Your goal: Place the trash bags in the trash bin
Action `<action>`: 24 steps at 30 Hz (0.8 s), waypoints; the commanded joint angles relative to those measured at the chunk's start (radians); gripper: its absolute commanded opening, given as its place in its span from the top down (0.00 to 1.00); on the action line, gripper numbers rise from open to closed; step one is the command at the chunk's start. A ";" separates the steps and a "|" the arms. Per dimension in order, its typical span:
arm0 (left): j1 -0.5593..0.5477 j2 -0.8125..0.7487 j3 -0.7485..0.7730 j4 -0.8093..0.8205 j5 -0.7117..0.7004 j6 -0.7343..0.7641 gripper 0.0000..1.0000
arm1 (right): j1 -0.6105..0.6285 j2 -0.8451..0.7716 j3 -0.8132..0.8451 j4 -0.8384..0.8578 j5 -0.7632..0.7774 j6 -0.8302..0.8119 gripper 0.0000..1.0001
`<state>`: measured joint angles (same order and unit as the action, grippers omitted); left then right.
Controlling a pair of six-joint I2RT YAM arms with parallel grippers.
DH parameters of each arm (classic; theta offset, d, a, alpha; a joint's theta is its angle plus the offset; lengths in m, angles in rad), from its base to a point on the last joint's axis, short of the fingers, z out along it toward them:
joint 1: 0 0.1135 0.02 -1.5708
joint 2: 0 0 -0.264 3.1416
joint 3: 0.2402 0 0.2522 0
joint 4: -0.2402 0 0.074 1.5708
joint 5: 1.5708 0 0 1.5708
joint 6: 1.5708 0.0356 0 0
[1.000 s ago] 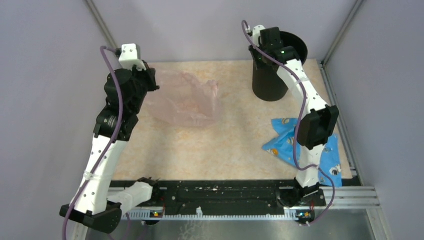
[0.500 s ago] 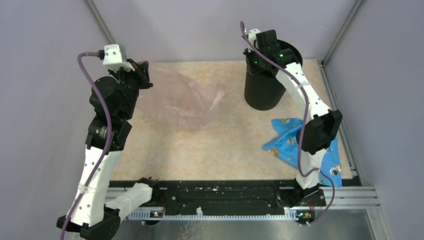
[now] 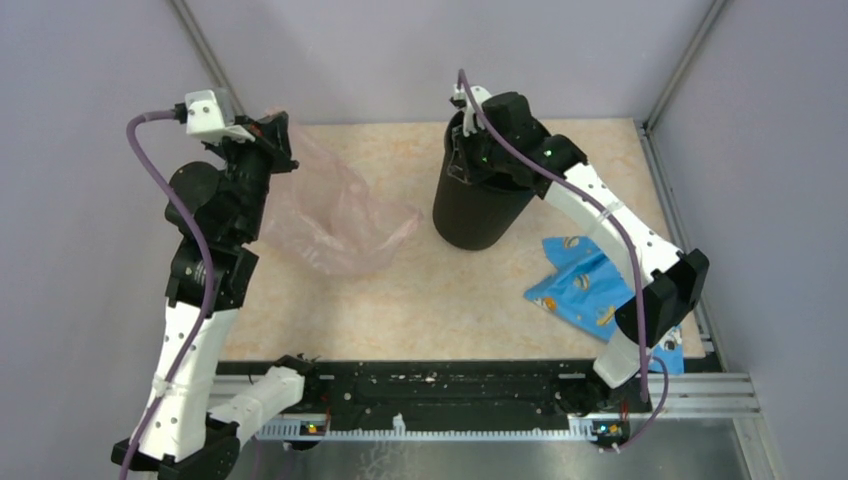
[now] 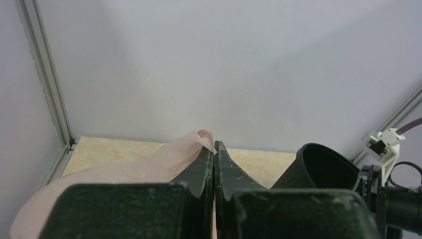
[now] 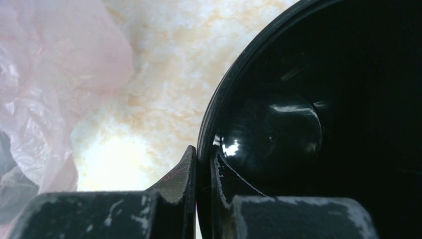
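Observation:
A pale-pink translucent trash bag (image 3: 335,215) hangs from my left gripper (image 3: 280,130), which is shut on its top edge; the film's corner (image 4: 201,139) pokes out beside the pressed-together jaws. The bag's lower part drapes on the table. The black round trash bin (image 3: 478,210) stands at mid-table, tilted. My right gripper (image 3: 465,150) is shut on its rim: one finger (image 5: 181,174) is outside the wall and the other is inside. The bin's inside (image 5: 293,129) looks bare. The bin's mouth (image 4: 326,167) also shows in the left wrist view.
A blue patterned cloth (image 3: 590,295) lies at the table's right front, partly under the right arm. Grey walls and metal frame posts (image 3: 195,45) close the table at the back and sides. The black rail (image 3: 450,385) runs along the near edge.
My right gripper closed on the bin's rim and dragged the bin left and nearer, from the back right toward mid-table. My left gripper lifted the bag higher and further left.

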<state>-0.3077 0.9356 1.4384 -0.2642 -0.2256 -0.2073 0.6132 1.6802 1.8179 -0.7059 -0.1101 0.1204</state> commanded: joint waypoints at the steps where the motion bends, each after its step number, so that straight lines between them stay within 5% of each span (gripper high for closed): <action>1: -0.002 -0.026 0.036 0.071 -0.015 -0.004 1.00 | 0.073 -0.045 -0.050 0.069 -0.029 0.100 1.00; 11: -0.002 -0.042 0.044 0.071 -0.021 -0.001 1.00 | 0.188 -0.028 -0.111 0.094 0.019 0.140 0.93; 24: -0.002 -0.076 0.039 0.072 -0.017 -0.004 1.00 | 0.229 0.009 -0.108 0.096 0.049 0.189 0.64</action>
<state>-0.3077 0.8783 1.4513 -0.2535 -0.2337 -0.2104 0.8333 1.6859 1.6939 -0.6331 -0.0528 0.2676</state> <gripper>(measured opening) 0.006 0.323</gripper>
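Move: The right gripper still pinches the black trash bin's left rim. The pink trash bag's middle lies about 26 cm to its left, 3 cm back and 12 cm lower; the bin's middle is 8 cm right, 4 cm ahead and 13 cm down, and the blue trash bag some 34 cm right and 10 cm back on the table. From the left gripper, holding the pink bag's corner, the bin is about 36 cm right, 11 cm ahead and well below. Draw the bin by its rim left and back with the right gripper, about 10 cm diagonally, towards the hanging pink bag, sinking some 4 cm as you go. Over the second half, open the fingers partway while still travelling, so the pinch on the rim ends. Keep the left gripper shut on the bag's corner and ease it back and up a few centimetres. ##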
